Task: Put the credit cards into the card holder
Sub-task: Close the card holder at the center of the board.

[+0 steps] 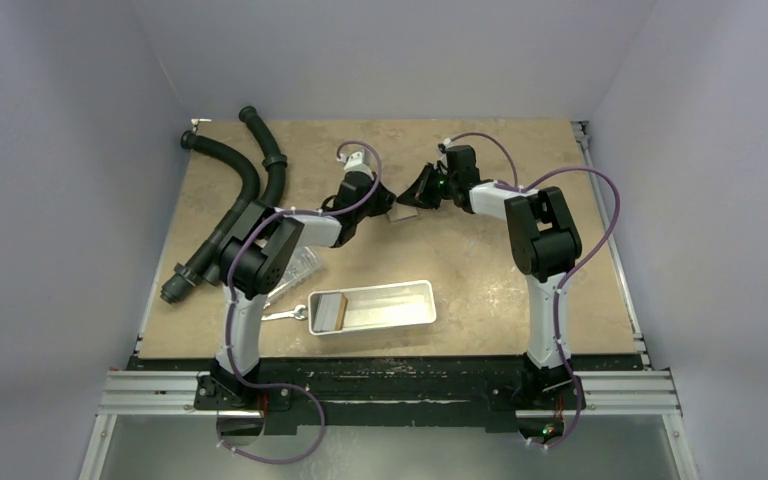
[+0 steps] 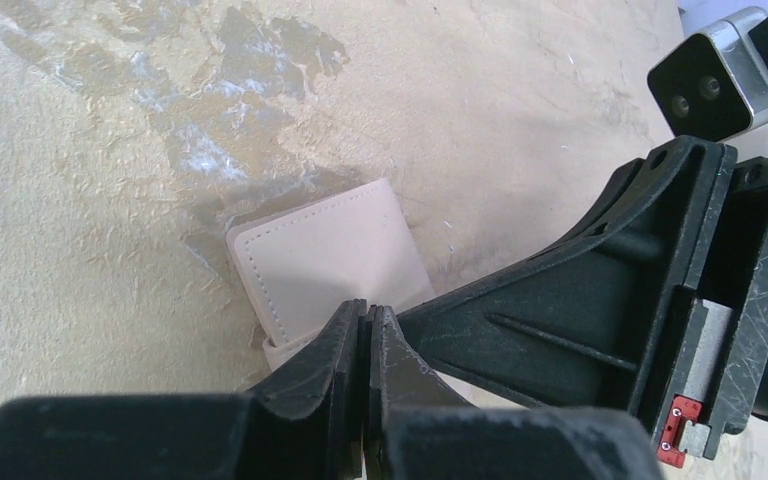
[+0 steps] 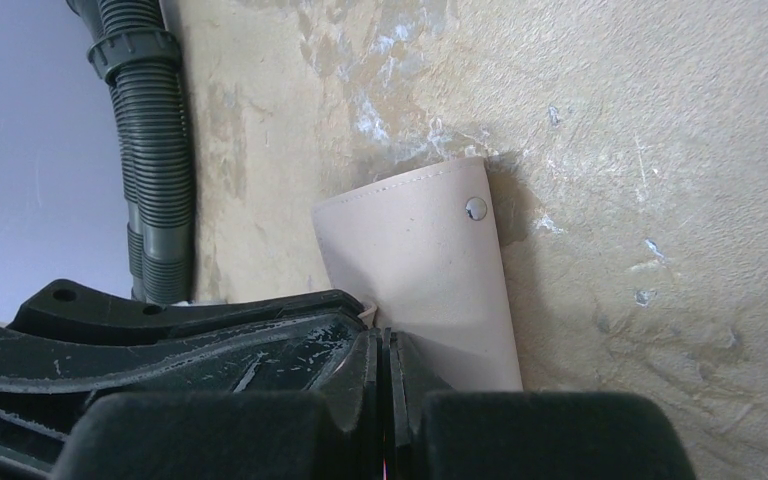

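Note:
The card holder (image 1: 398,214) lies folded on the table, beige side up, between my two grippers. My left gripper (image 2: 370,312) is shut, its tips at the near edge of the card holder (image 2: 320,255), and nothing shows between its pads. My right gripper (image 3: 385,338) is shut too, its tips against the card holder (image 3: 420,270), whose flap with a metal snap faces up. In the top view the left gripper (image 1: 388,207) and the right gripper (image 1: 418,192) meet tip to tip over the holder. A grey credit card with a tan-brown side lies in the left end of the white tray (image 1: 400,292).
Two corrugated dark hoses (image 1: 245,190) run along the table's left side and show in the right wrist view as a hose (image 3: 155,150). A silver wrench (image 1: 282,315) lies left of the tray. A clear plastic box (image 1: 302,265) sits by the left arm.

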{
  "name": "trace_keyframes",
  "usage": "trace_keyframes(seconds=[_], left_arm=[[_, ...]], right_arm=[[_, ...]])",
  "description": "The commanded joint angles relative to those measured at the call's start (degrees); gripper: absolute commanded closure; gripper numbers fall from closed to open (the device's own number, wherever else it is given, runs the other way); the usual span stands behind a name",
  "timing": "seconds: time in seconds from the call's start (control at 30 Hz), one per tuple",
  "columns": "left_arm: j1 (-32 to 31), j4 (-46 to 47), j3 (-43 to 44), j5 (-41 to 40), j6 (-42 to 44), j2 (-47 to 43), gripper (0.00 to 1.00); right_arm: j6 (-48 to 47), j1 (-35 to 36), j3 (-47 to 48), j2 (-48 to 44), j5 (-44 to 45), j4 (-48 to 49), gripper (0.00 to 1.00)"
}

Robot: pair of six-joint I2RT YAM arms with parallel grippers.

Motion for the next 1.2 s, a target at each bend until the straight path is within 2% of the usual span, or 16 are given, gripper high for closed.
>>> trace_keyframes(seconds=[0.0, 0.17, 0.3, 0.73, 0.9, 0.97, 1.1, 1.17], left_arm=[[-4.76, -16.34, -6.74, -1.88, 0.41, 5.02, 1.00], [-8.58, -14.19, -10.77, -10.10, -0.54, 3.36, 1.00], [-9.44, -10.66, -13.87, -12.20, -2.53, 3.82, 1.00], [-14.29, -13.78, -11.98, -19.64, -3.44, 9.78, 1.00], [-16.00, -11.02, -14.01, -18.02, -4.44, 8.67, 1.00], [-15.61, -12.39, -13.26, -15.81, -3.98, 5.26, 1.00], [-11.62, -17.50, -9.20, -7.19, -3.06, -2.33, 0.75], [-8.67, -20.11, -5.47, -0.83, -2.36, -4.54, 0.69]], right_arm=[[-1.38, 1.93, -2.99, 3.14, 5.13, -7.16, 1.00], [-1.20, 1.93, -2.70, 3.28, 4.94, -7.16, 1.00], [-1.16, 1.93, -2.40, 2.93, 4.90, -7.28, 1.00], [-1.34, 1.85, -3.36, 1.08, 5.54, -7.82, 1.00], [-1.89, 1.85, -2.95, 0.89, 5.08, -7.96, 1.00], [-3.47, 1.84, -1.79, 1.36, 3.68, -8.72, 1.00], [-10.02, 1.75, 2.18, 1.00, 1.74, -12.11, 1.00], [-13.02, 1.67, 4.83, 0.22, 2.29, -15.03, 0.97]])
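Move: The card holder lies right under the closed fingertips of my left hand, its middle only about 1 cm ahead, 1 cm to the right and 1 cm below. The white tray sits some 22 cm back and 4 cm left of that hand, the plastic parts box about 14 cm back and 22 cm left, both a couple of centimetres lower. From my right hand the holder's middle is about 1 cm ahead, straight on, 1 cm below. With its closed tips still on the holder's strap, my left hand works back about 2 cm and down 1 cm, swinging some 20 degrees counter-clockwise as its fingers level out. Then it opens to a quarter, draws back another 2 cm and slightly right, rising about 1 cm and partly untwisting. My right hand stays nearly in place, shut tips still on the holder. ##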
